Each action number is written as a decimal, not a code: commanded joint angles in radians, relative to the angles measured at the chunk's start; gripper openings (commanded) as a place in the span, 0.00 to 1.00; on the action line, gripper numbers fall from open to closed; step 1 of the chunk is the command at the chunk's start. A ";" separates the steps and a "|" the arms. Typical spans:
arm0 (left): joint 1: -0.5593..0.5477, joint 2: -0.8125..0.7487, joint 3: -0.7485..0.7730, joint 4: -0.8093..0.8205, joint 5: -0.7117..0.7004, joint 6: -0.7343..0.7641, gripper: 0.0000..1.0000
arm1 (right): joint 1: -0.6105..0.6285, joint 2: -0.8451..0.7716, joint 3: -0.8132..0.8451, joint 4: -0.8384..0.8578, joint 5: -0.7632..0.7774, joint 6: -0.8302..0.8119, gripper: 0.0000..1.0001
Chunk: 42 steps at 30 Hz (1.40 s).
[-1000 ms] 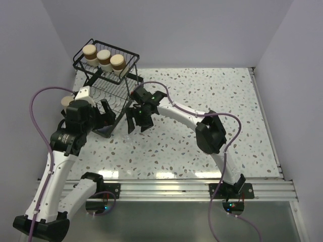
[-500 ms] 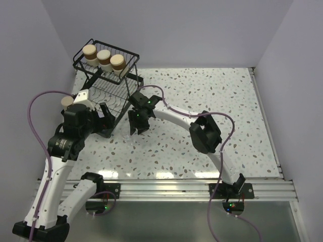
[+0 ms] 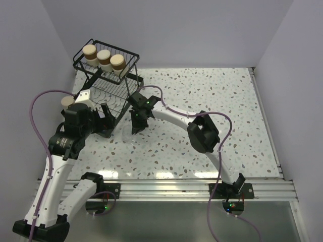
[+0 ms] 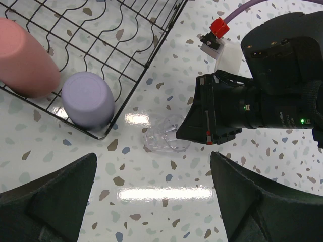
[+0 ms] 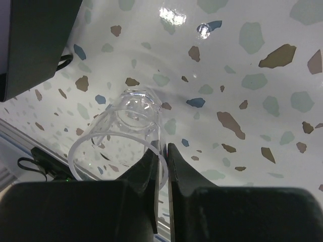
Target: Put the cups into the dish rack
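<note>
The clear glass cup (image 4: pixel 164 138) lies tilted on the table just off the corner of the dish rack's lower tray (image 4: pixel 149 56). My right gripper (image 5: pixel 162 151) is shut on its rim, one finger inside and one outside the wall of the glass (image 5: pixel 121 133). In the top view the right gripper (image 3: pixel 134 126) is beside the rack (image 3: pixel 113 96). My left gripper (image 4: pixel 153 176) is open and empty, hovering over the glass. A red-pink cup (image 4: pixel 25 60) and a lavender cup (image 4: pixel 88 98) lie on the lower tray. Three cups (image 3: pixel 104 55) stand in the upper basket.
A tan cup (image 3: pixel 67 101) stands on the table left of the rack, behind my left arm. The right arm's black wrist (image 4: pixel 262 96) fills the right of the left wrist view. Walls close in the table at the left and back.
My right gripper has moved left toward the rack's corner and closed from open onto the clear glass. The left arm has shifted slightly back.
</note>
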<state>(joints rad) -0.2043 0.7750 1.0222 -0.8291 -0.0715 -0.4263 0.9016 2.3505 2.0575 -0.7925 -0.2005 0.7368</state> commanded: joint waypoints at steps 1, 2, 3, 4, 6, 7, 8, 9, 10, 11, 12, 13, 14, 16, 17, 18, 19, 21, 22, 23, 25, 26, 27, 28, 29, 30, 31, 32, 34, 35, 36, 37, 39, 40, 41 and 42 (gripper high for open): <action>-0.001 -0.008 -0.002 0.015 0.013 0.021 0.96 | 0.000 -0.040 -0.013 0.016 0.013 0.006 0.00; -0.001 -0.008 -0.001 0.012 0.013 0.020 0.96 | 0.000 -0.069 -0.043 0.019 0.016 0.004 0.00; -0.001 -0.008 0.001 0.012 0.013 0.020 0.96 | -0.006 -0.089 -0.062 0.019 0.021 -0.002 0.00; -0.001 -0.008 0.006 0.012 0.012 0.015 0.96 | -0.010 -0.111 -0.101 0.025 0.021 -0.005 0.00; -0.001 -0.005 0.006 0.019 0.013 0.009 0.96 | -0.036 -0.184 -0.151 0.041 0.019 -0.016 0.00; -0.001 0.000 0.006 0.024 0.021 0.003 0.96 | -0.049 -0.212 -0.204 0.045 0.016 -0.019 0.00; -0.001 0.003 0.004 0.028 0.027 0.000 0.96 | -0.082 -0.279 -0.236 0.055 0.009 -0.022 0.00; -0.001 0.007 0.003 0.048 0.039 -0.002 0.96 | -0.102 -0.313 -0.272 0.065 -0.003 -0.022 0.00; -0.001 0.015 -0.002 0.062 0.067 -0.002 0.96 | -0.125 -0.354 -0.346 0.096 -0.031 -0.019 0.00; -0.001 0.020 -0.005 0.082 0.099 -0.002 0.96 | -0.176 -0.393 -0.384 0.110 -0.048 -0.016 0.00; -0.001 0.030 -0.002 0.120 0.152 -0.002 0.96 | -0.200 -0.471 -0.445 0.127 -0.077 -0.014 0.00; -0.003 0.036 0.002 0.137 0.179 -0.006 0.96 | -0.226 -0.506 -0.474 0.133 -0.077 -0.014 0.00; -0.003 0.047 0.012 0.152 0.202 -0.012 0.96 | -0.271 -0.539 -0.500 0.137 -0.095 -0.020 0.00; -0.004 0.097 0.062 0.168 0.272 -0.032 0.96 | -0.309 -0.635 -0.560 0.141 -0.117 -0.020 0.00; -0.004 0.119 0.082 0.166 0.295 -0.038 0.96 | -0.344 -0.666 -0.579 0.142 -0.150 -0.008 0.00; -0.007 0.138 0.119 0.160 0.317 -0.046 0.96 | -0.361 -0.713 -0.594 0.159 -0.172 0.002 0.00; -0.015 0.165 0.130 0.162 0.355 -0.055 0.96 | -0.375 -0.740 -0.627 0.174 -0.192 0.013 0.00; -0.021 0.182 0.134 0.194 0.396 -0.095 0.96 | -0.411 -0.783 -0.660 0.219 -0.252 0.064 0.00; -0.027 0.191 0.131 0.209 0.448 -0.136 0.96 | -0.418 -0.822 -0.689 0.269 -0.272 0.079 0.00; -0.032 0.193 0.127 0.229 0.476 -0.161 0.96 | -0.429 -0.838 -0.703 0.298 -0.295 0.108 0.00; -0.062 0.195 0.087 0.315 0.538 -0.215 0.97 | -0.447 -0.870 -0.741 0.402 -0.361 0.139 0.00; -0.079 0.188 0.067 0.350 0.544 -0.276 0.97 | -0.452 -0.896 -0.755 0.438 -0.381 0.180 0.00; -0.099 0.184 0.041 0.420 0.544 -0.308 0.97 | -0.464 -0.905 -0.766 0.473 -0.401 0.200 0.00; -0.131 0.169 -0.014 0.462 0.539 -0.375 0.97 | -0.471 -0.913 -0.786 0.524 -0.443 0.222 0.00; -0.145 0.156 -0.046 0.511 0.539 -0.412 0.97 | -0.477 -0.928 -0.793 0.545 -0.456 0.261 0.00; -0.153 0.142 -0.109 0.606 0.541 -0.448 0.96 | -0.480 -0.936 -0.800 0.562 -0.467 0.277 0.00; -0.161 0.114 -0.141 0.657 0.544 -0.519 0.97 | -0.480 -0.944 -0.803 0.575 -0.473 0.288 0.00; -0.161 0.100 -0.171 0.707 0.549 -0.552 0.96 | -0.480 -0.953 -0.801 0.581 -0.478 0.303 0.00; -0.162 0.072 -0.235 0.826 0.553 -0.616 0.96 | -0.480 -0.956 -0.789 0.601 -0.493 0.315 0.00; -0.162 0.070 -0.249 0.870 0.556 -0.626 0.96 | -0.480 -0.956 -0.786 0.613 -0.497 0.332 0.00; -0.162 0.072 -0.255 0.899 0.558 -0.628 0.96 | -0.480 -0.952 -0.783 0.627 -0.502 0.346 0.00; -0.162 0.082 -0.260 0.910 0.564 -0.623 0.96 | -0.480 -0.950 -0.777 0.657 -0.510 0.360 0.00; -0.162 0.099 -0.263 0.961 0.581 -0.621 0.96 | -0.481 -0.947 -0.774 0.679 -0.522 0.398 0.00; -0.161 0.113 -0.264 0.988 0.594 -0.629 0.96 | -0.480 -0.950 -0.769 0.684 -0.527 0.407 0.00; -0.162 0.118 -0.264 1.019 0.598 -0.643 0.97 | -0.480 -0.954 -0.769 0.693 -0.527 0.427 0.00; -0.162 0.124 -0.273 1.085 0.599 -0.649 0.98 | -0.481 -0.959 -0.772 0.703 -0.527 0.437 0.00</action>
<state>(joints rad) -0.3626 0.8867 0.7551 0.0177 0.4877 -1.0180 0.4229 1.4364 1.2526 -0.1913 -0.6739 1.0981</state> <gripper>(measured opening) 0.978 0.092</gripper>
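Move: Below the open left hand, the clear cup stands about 4 cm ahead, 10 cm to its right and 20 cm down; the purple cup is 8 cm ahead and 1 cm left of that hand. The right hand already pinches the clear cup's wall, its middle some 3 cm left, 1 cm back and 2 cm below. From the right hand, the purple cup lies 14 cm left and 4 cm ahead, the dish rack's middle 15 cm left and 15 cm ahead. Keeping its pinch on the clear cup's wall, the right hand sweeps it up about 24 cm and right, away from the rack, tilting its fingers from steeply down towards the left, base leading. The left hand, fingers wide open, swings right some 16 cm towards the cup, rising a little and rolling about 45 degrees, right side up; it doesn't touch the cup yet. ##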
